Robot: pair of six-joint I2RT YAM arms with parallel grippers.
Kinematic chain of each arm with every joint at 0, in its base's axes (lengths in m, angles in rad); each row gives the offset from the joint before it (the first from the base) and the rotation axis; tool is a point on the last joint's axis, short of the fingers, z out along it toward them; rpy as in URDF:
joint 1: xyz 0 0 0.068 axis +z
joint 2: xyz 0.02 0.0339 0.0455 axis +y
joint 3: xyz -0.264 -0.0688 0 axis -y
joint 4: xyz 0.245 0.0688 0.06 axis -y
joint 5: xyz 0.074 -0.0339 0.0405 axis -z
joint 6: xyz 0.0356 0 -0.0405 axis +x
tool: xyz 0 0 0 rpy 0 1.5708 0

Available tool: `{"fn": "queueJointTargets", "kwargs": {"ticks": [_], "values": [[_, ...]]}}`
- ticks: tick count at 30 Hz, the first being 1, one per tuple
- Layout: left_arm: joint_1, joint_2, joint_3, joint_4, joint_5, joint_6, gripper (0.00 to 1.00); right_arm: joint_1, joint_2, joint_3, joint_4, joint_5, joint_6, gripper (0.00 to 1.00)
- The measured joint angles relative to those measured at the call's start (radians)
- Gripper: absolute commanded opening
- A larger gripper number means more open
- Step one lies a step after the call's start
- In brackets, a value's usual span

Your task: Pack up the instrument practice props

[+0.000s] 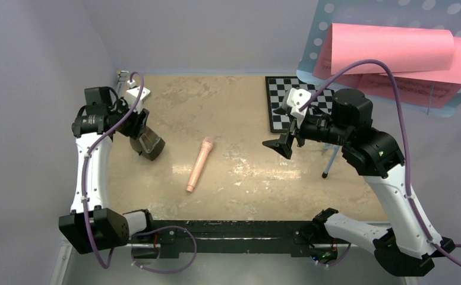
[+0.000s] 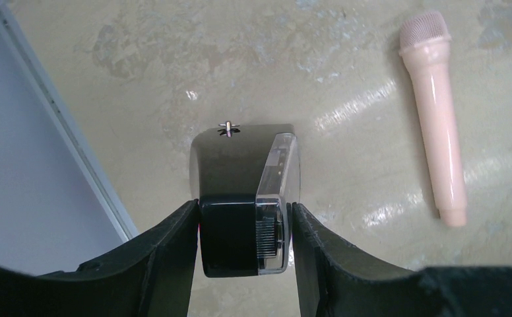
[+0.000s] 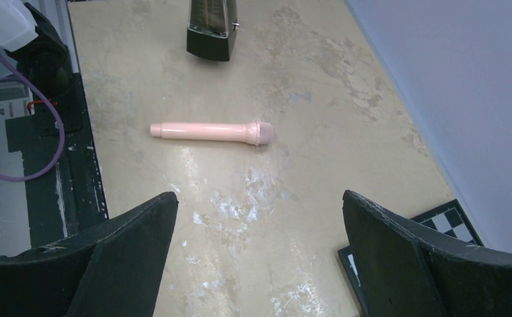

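Observation:
My left gripper [image 1: 138,134] is shut on the small black metronome [image 1: 148,144], holding it by its narrow top over the table's left side; the left wrist view shows it between the fingers [image 2: 243,238]. The peach-pink microphone [image 1: 199,164] lies on the table's middle, and also shows in the left wrist view [image 2: 436,112] and the right wrist view [image 3: 210,131]. My right gripper [image 1: 283,145] is open and empty, right of the microphone. The light-blue music stand [image 1: 388,27] with pink sheet-music pages [image 1: 394,50] stands at the far right, one tripod foot [image 1: 325,174] near my right arm.
A black-and-white chessboard [image 1: 287,113] lies at the back right, partly under my right arm; its corner shows in the right wrist view [image 3: 448,221]. A metal rail [image 1: 119,80] edges the table's left side. Purple walls close in the back and sides.

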Motion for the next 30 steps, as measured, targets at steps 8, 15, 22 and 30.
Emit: {"fn": "queueJointTargets", "kwargs": {"ticks": [8, 15, 22, 30], "values": [[0.177, 0.248, 0.303, -0.502, 0.253, 0.649, 0.00, 0.000, 0.058, 0.031, -0.026, -0.022, 0.002, 0.98], [0.273, 0.267, 0.237, -0.553, 0.193, 1.140, 0.00, 0.006, 0.104, 0.075, -0.067, -0.034, -0.005, 0.98], [0.315, 0.169, 0.092, -0.628, 0.098, 1.389, 0.00, 0.009, 0.105, 0.080, -0.109, -0.045, -0.014, 0.98], [0.367, 0.203, 0.127, -0.652, 0.045, 1.461, 0.20, 0.012, 0.105, 0.080, -0.110, -0.054, -0.017, 0.98]]}}
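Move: The metronome is already gripped by its top in the left fingers, its body slanting down and ahead. The open table spot it is being carried to lies about 7 cm back, 6 cm left and some 22 cm below the left hand. The microphone lies level ahead/back and some 24 cm right of that hand, 22 cm lower; the table's left edge is level with it and roughly 16 cm left. From the right hand, that spot is about 60 cm left, 4 cm ahead and 39 cm down. The metronome, still pinched at its top, is carried back and left about 8 cm each way and lowered some 5 cm, over the table's near-left part and away from the microphone. On the way the left wrist swings clockwise about 50 degrees and tips the fingers to point more steeply down; the last stretch runs mainly left, at an even height, grip unchanged. ##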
